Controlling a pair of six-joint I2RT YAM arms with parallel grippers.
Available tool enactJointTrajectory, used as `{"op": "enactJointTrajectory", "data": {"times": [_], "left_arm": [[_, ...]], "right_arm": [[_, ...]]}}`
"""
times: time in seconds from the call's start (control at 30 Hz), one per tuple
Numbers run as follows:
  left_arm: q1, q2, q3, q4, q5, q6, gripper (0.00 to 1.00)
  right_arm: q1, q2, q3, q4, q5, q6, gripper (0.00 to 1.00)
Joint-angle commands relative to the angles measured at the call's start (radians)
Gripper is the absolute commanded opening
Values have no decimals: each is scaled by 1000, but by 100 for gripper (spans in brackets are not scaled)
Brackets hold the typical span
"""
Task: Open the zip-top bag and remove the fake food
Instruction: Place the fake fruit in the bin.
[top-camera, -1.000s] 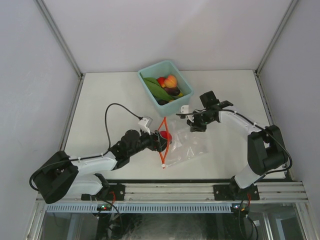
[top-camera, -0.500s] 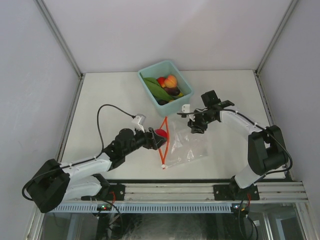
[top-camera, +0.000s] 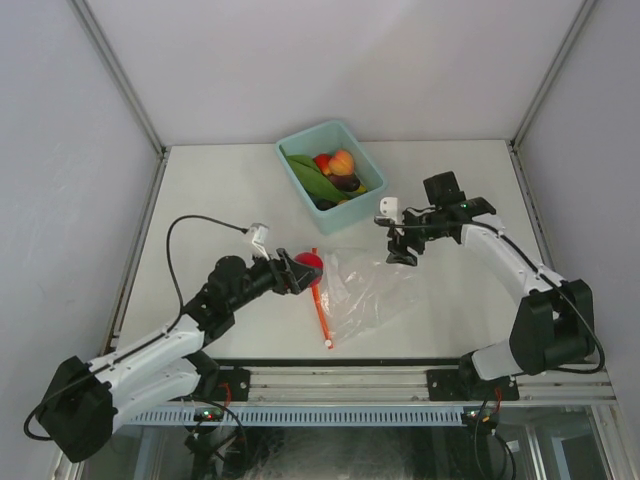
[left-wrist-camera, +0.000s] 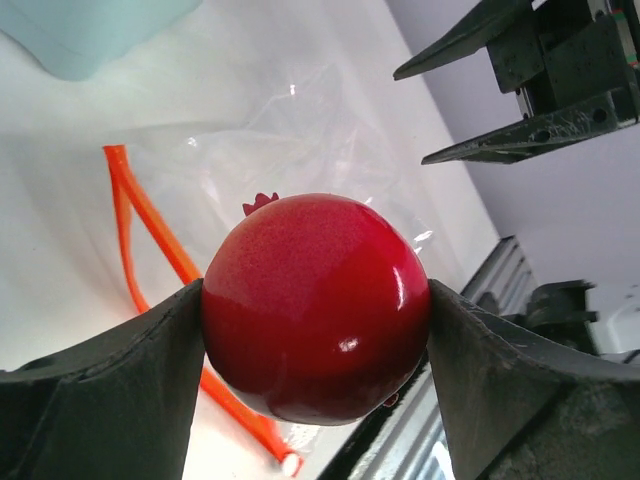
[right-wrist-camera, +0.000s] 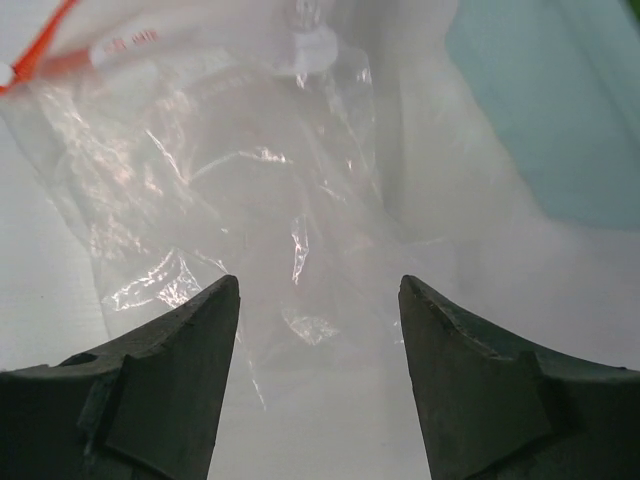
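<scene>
My left gripper (top-camera: 300, 272) (left-wrist-camera: 315, 340) is shut on a glossy red fake fruit (top-camera: 308, 263) (left-wrist-camera: 315, 305) with a small crown, held just left of the bag's mouth. The clear zip-top bag (top-camera: 365, 290) (left-wrist-camera: 280, 130) (right-wrist-camera: 230, 160) lies crumpled on the table, and I see nothing inside it. Its orange zipper strip (top-camera: 320, 300) (left-wrist-camera: 150, 220) (right-wrist-camera: 40, 45) runs along its left edge. My right gripper (top-camera: 400, 245) (right-wrist-camera: 318, 290) hangs open over the bag's far right end with nothing between its fingers. More fake food lies in the teal bin (top-camera: 290, 148): a peach (top-camera: 342, 160), a green piece (top-camera: 305, 175) and an eggplant (top-camera: 346, 182).
The teal bin stands at the back middle of the white table (top-camera: 210, 200), just behind the bag, and its corner (right-wrist-camera: 560, 100) shows in the right wrist view. Grey walls close in the table's left, right and back edges.
My left arm has pulled back to the left, drawing the red fruit out of the bag's mouth. My right gripper has let go of the bag, opened and moved up. The bag has slumped flatter.
</scene>
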Motion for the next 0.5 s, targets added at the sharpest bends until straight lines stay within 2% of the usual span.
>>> {"op": "enactJointTrajectory", "data": {"times": [0.0, 0.13, 0.23, 0.33, 0.47], "left_arm": [[43, -38, 3, 39, 88, -136, 31], [65, -9, 45, 78, 168, -246, 29], [66, 27, 94, 83, 206, -300, 28], [66, 66, 122, 133, 236, -375, 28], [66, 116, 138, 255, 273, -491, 27]], "right_arm": [[-5, -62, 101, -121, -202, -105, 65], [-16, -102, 159, -204, -276, -216, 71], [-21, -155, 181, -182, -320, -241, 79], [-18, -202, 183, -111, -387, -204, 84], [22, -245, 184, -15, -449, -94, 85]]}}
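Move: The left hand holds the pomegranate out over the bag's zip end; the bin's middle lies some 26 cm ahead of this hand, 6 cm to its right and about 9 cm lower. The bag lies flat, level with that hand, about 14 cm right and 15 cm down. From the empty right hand the pomegranate is roughly 22 cm left, 2 cm back and 2 cm higher; the bin is 24 cm ahead and 16 cm left, 7 cm lower. Upwards, and fast: the empty right hand climbs about 13 cm off the bag, easing some 4 cm back and 3 cm left, its fingers opening wider and tipping up to point more level towards the left hand. Meanwhile the left hand keeps its grip on the pomegranate, lifts it about 3 cm, rolls roughly 20 degrees, then drifts right. ##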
